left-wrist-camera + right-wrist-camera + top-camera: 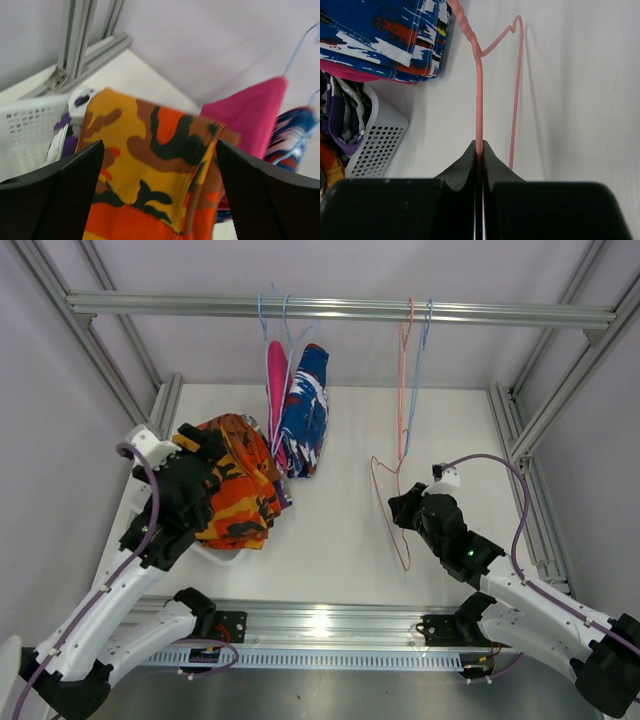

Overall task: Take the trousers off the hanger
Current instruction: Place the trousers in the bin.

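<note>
Orange camouflage trousers (240,490) (150,150) lie on top of a white basket, over purple-white patterned trousers (67,135) (340,115). My left gripper (205,455) (159,145) hovers open right above the orange pair, one finger on each side, holding nothing. Pink trousers (276,390) (250,115) and blue-white-red patterned trousers (305,415) (380,35) hang on blue hangers from the rail. My right gripper (405,508) (479,146) is shut on the wire of a bare pink hanger (385,500) (479,100) low over the table.
The white perforated basket (225,555) (375,140) (27,125) stands at the table's left. Two empty hangers, pink (405,370) and blue (424,360), hang from the metal rail (500,313) at the back right. Frame posts line both sides.
</note>
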{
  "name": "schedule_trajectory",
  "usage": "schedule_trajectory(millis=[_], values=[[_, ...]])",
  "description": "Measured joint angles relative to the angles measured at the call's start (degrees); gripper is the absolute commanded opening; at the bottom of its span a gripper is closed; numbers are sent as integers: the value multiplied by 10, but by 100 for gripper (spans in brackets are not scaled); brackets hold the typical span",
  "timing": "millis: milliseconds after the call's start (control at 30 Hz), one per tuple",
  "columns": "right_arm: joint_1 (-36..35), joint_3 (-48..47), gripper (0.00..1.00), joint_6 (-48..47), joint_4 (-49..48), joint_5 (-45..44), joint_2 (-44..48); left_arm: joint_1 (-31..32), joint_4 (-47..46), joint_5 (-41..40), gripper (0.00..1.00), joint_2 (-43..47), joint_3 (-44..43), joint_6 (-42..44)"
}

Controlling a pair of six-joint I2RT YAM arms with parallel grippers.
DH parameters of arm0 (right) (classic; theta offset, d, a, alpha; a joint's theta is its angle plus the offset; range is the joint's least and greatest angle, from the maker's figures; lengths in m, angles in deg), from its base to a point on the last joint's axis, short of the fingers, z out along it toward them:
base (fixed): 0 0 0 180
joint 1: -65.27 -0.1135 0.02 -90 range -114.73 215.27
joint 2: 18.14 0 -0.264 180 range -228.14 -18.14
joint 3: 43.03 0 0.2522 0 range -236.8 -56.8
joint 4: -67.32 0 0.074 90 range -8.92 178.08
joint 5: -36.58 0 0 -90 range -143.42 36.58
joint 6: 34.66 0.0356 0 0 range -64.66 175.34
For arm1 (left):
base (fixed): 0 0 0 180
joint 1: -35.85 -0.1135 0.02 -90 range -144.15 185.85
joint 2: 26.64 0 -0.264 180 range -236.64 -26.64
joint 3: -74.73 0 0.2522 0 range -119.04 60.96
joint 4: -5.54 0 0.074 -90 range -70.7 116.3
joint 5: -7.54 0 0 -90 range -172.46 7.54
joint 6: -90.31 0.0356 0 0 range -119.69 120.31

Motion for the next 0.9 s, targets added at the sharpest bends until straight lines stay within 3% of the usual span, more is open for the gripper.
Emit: schedule_trajectory(millis=[267, 533, 900], values=[[2, 0, 0, -10, -1, 0, -11, -2, 18, 23, 99, -90, 64, -85], [12, 0, 0, -17, -6, 0, -43, -45, 21, 78, 99, -259, 30, -131], [15, 0, 0, -19, 8, 6, -3, -48, 63, 114, 99, -191, 32, -150]])
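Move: The orange camouflage trousers already lie loosely over the bin, their middle about 4 cm ahead of my open left hand, 6 cm to its right and some 20 cm below. The bin's middle is roughly 2 cm ahead, 2 cm right and 28 cm down. The pink trousers hang about 11 cm ahead and 14 cm right, the blue ones 11 cm ahead and 21 cm right. From my right hand the orange trousers lie about 32 cm left and 5 cm ahead. I drive my wide-open left hand down onto the orange trousers in the bin, some 15 cm, reaching about 6 cm forward and a little right while the wrist tips over 20 degrees or so downward. Then I start drawing back and up by about 2 cm, fingers still open. My right hand keeps its pinch on the pink hanger, dipping briefly and rising again. ##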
